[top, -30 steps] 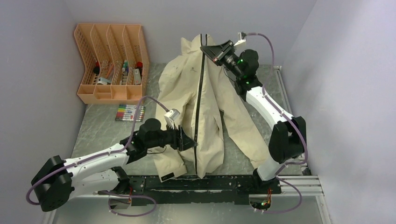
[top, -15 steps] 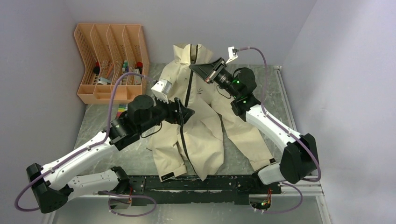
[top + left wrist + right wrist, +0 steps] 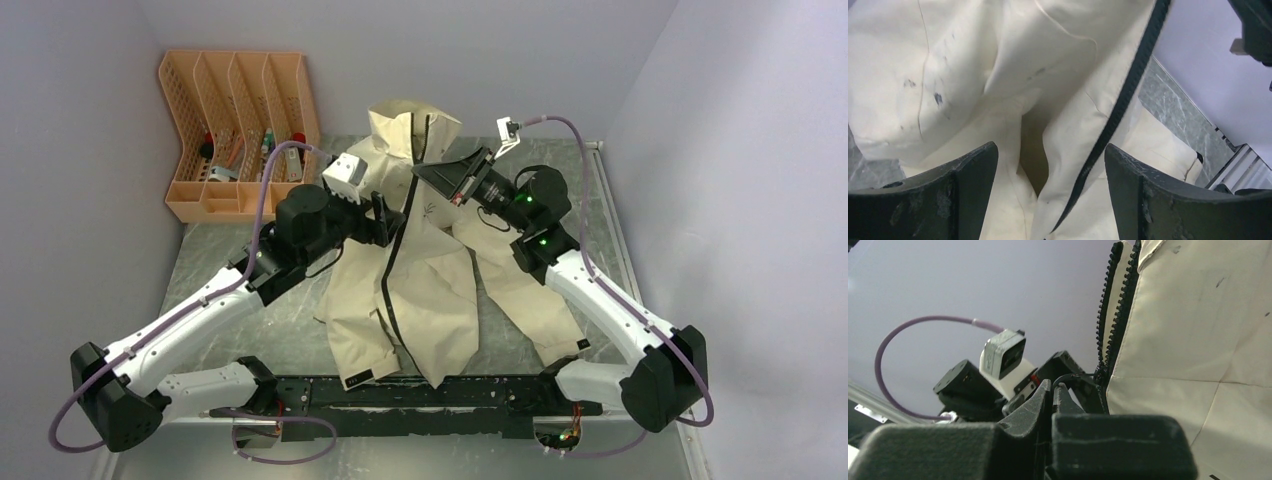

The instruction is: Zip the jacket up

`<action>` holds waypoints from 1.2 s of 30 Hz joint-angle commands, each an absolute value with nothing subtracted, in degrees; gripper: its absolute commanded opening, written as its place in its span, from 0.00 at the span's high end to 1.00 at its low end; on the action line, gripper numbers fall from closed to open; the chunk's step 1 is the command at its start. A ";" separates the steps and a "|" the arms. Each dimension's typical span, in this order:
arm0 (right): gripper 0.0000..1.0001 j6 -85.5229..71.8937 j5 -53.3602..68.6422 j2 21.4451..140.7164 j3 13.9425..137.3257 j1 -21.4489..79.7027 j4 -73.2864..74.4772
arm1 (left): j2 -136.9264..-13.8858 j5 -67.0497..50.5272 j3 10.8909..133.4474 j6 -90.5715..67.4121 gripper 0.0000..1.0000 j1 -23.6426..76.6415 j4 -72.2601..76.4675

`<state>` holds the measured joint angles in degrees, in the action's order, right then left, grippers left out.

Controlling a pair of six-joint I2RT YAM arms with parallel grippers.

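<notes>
The beige jacket (image 3: 440, 290) lies on the table, its collar raised toward the back wall. Its dark zipper (image 3: 392, 290) runs down the front. My right gripper (image 3: 422, 172) hangs at chest height. In the right wrist view it (image 3: 1054, 386) is shut on the thin dark zipper pull (image 3: 1073, 376), which leads to the zipper teeth (image 3: 1113, 305). My left gripper (image 3: 398, 218) is just left of the zipper at the chest. In the left wrist view it (image 3: 1051, 167) is open, with jacket fabric (image 3: 998, 65) and the zipper (image 3: 1118, 110) below its fingers, nothing gripped.
An orange file organiser (image 3: 240, 130) with small items stands at the back left. The black mounting rail (image 3: 450, 392) runs along the near edge, under the jacket's hem. Grey walls close in on the back and both sides.
My left gripper let go of the lower jacket, opened and rose toward the chest. My right gripper came nearer with the pull, and the jacket's top slumped.
</notes>
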<state>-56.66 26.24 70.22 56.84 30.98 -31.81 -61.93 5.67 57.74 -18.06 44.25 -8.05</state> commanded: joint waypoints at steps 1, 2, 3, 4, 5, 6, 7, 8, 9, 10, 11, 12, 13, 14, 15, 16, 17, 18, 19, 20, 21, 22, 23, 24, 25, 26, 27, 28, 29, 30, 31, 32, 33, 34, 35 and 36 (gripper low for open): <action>1.00 -55.74 29.03 66.98 56.00 31.45 -33.20 | -63.06 -2.99 59.85 -15.59 0.18 42.35 -1.22; 1.00 -55.88 29.19 66.75 55.79 31.46 -33.29 | -63.48 -5.05 59.97 -15.39 0.18 42.15 -0.56; 1.00 -56.12 29.47 66.62 55.61 31.52 -33.49 | -63.89 -7.01 60.13 -15.24 0.19 41.99 0.34; 1.00 -56.31 29.69 66.57 55.55 31.50 -33.56 | -64.24 -8.86 60.20 -15.19 0.19 41.96 1.65; 1.00 -56.51 29.96 66.54 55.55 31.51 -33.62 | -64.52 -10.50 60.09 -15.05 0.19 41.93 2.50; 1.00 -56.77 30.16 66.53 55.55 31.51 -33.77 | -64.66 -11.49 59.85 -15.01 0.19 41.92 3.47; 1.00 -56.96 30.53 66.53 55.47 31.47 -34.02 | -64.73 -12.13 59.51 -14.83 0.19 41.86 4.21; 1.00 -57.22 30.69 66.53 55.34 31.60 -34.30 | -64.71 -12.24 59.24 -14.72 0.20 41.84 4.80; 1.00 -57.52 30.87 66.54 55.18 31.59 -34.82 | -64.82 -11.99 59.16 -14.64 0.20 41.77 5.09; 1.00 -57.87 31.12 66.55 54.97 31.70 -35.29 | -64.97 -11.60 59.26 -14.68 0.21 41.61 5.24; 1.00 -58.13 31.51 66.61 54.82 31.77 -35.67 | -65.22 -11.75 59.57 -14.62 0.24 41.43 4.97; 1.00 -58.24 31.81 66.76 54.76 31.74 -35.76 | -65.43 -11.93 59.92 -14.60 0.25 41.34 4.82; 1.00 -58.58 32.21 66.91 54.69 31.74 -36.07 | -65.62 -12.03 60.11 -14.57 0.26 41.27 4.99; 1.00 -59.07 32.63 67.03 54.50 31.80 -36.80 | -65.72 -12.23 60.05 -14.44 0.30 41.23 5.51; 1.00 -59.77 33.11 67.18 54.14 31.84 -37.53 | -65.94 -12.48 59.96 -14.48 0.33 41.11 5.94; 1.00 -60.29 33.58 67.42 54.00 31.94 -38.14 | -66.12 -12.71 59.94 -14.46 0.37 41.13 6.19; 1.00 -60.59 33.88 67.60 53.86 31.97 -38.49 | -66.39 -13.05 59.94 -14.60 0.44 41.03 6.45; 1.00 -60.78 34.00 67.59 53.65 31.98 -38.70 | -66.75 -13.44 60.02 -14.63 0.51 40.97 6.84; 1.00 -60.89 34.02 67.54 53.43 32.03 -38.82 | -67.12 -13.93 60.15 -14.68 0.58 40.88 7.12; 1.00 -60.84 34.01 67.44 53.24 32.07 -38.77 | -67.44 -14.45 60.26 -14.68 0.67 40.79 7.24; 1.00 -60.82 33.97 67.37 53.12 32.08 -38.72 | -67.76 -14.72 60.36 -14.66 0.75 40.72 7.43; 1.00 -60.74 33.93 67.32 52.90 32.19 -38.68 | -68.03 -14.84 60.36 -14.61 0.84 40.63 7.63; 1.00 -60.73 33.92 67.39 52.71 32.21 -38.75 | -68.23 -15.12 60.33 -14.60 0.91 40.58 7.86; 1.00 -60.88 33.99 67.48 52.47 32.25 -38.89 | -68.28 -15.38 60.25 -14.66 0.92 40.54 8.31; 1.00 -61.02 34.13 67.57 51.95 32.40 -39.11 | -68.25 -15.62 60.09 -14.74 0.92 40.52 8.93; 1.00 -61.20 34.18 67.71 51.42 32.43 -39.45 | -68.21 -15.87 59.97 -14.84 0.92 40.52 9.36; 1.00 -61.36 34.19 67.79 50.72 32.60 -39.68 | -68.08 -15.98 59.77 -14.80 0.92 40.45 9.73; 1.00 -61.61 34.16 67.91 49.92 32.67 -40.11 | -67.97 -16.27 59.62 -14.86 0.92 40.43 10.09; 1.00 -61.88 34.11 68.07 48.98 32.82 -40.55 | -67.80 -16.40 59.47 -14.83 0.92 40.41 10.45; 1.00 -62.22 34.15 68.25 48.12 32.93 -40.96 | -67.65 -16.51 59.34 -14.80 0.92 40.43 10.77; 1.00 -62.57 34.18 68.52 47.21 33.05 -41.63 | -67.49 -16.66 59.14 -14.80 0.92 40.36 11.11; 1.00 -63.01 34.12 68.89 46.28 33.31 -42.52 | -67.29 -17.01 59.01 -14.79 0.92 40.30 11.49; 1.00 -63.36 34.11 69.21 45.54 33.51 -43.06 | -67.29 -17.31 58.90 -14.79 0.92 40.27 11.78; 1.00 -63.83 34.22 69.66 44.79 33.82 -43.77 | -67.32 -17.43 58.88 -14.84 0.92 40.21 11.82; 1.00 -64.32 34.34 70.09 44.13 34.15 -44.58 | -67.32 -17.41 58.91 -14.73 0.92 40.25 11.85; 1.00 -64.74 34.48 70.52 43.58 34.51 -45.39 | -67.35 -17.36 58.83 -14.71 0.92 40.25 11.83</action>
<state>-62.54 32.12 69.01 45.95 32.67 -40.80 -68.23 -15.66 57.89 -15.20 40.86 5.63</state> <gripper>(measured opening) 0.024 0.099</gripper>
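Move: The left hand is open beside the upright zipper strip. The stretch it will grip lies about 5 cm to its right, roughly level ahead and 2 cm higher. The slider is some 7 cm ahead, 5 cm right and 11 cm above that hand. The right hand already holds the slider's pull cord, with the slider about 2 cm ahead and 2 cm left; the strip stretch is roughly 5 cm back, 2 cm left and 9 cm below, the collar opening about 8 cm ahead and 3 cm above. The left hand goes about 5 cm right and a little up to the zipped strip just under the slider, turning some 15-20 degrees clockwise, and in the second half its open fingers shut and pinch the strip. Meanwhile the right hand, fingers still shut on the pull cord, eases back about 3.5 cm and sinks some 5 cm, mostly late, bringing the slider down close above the left fingers. ##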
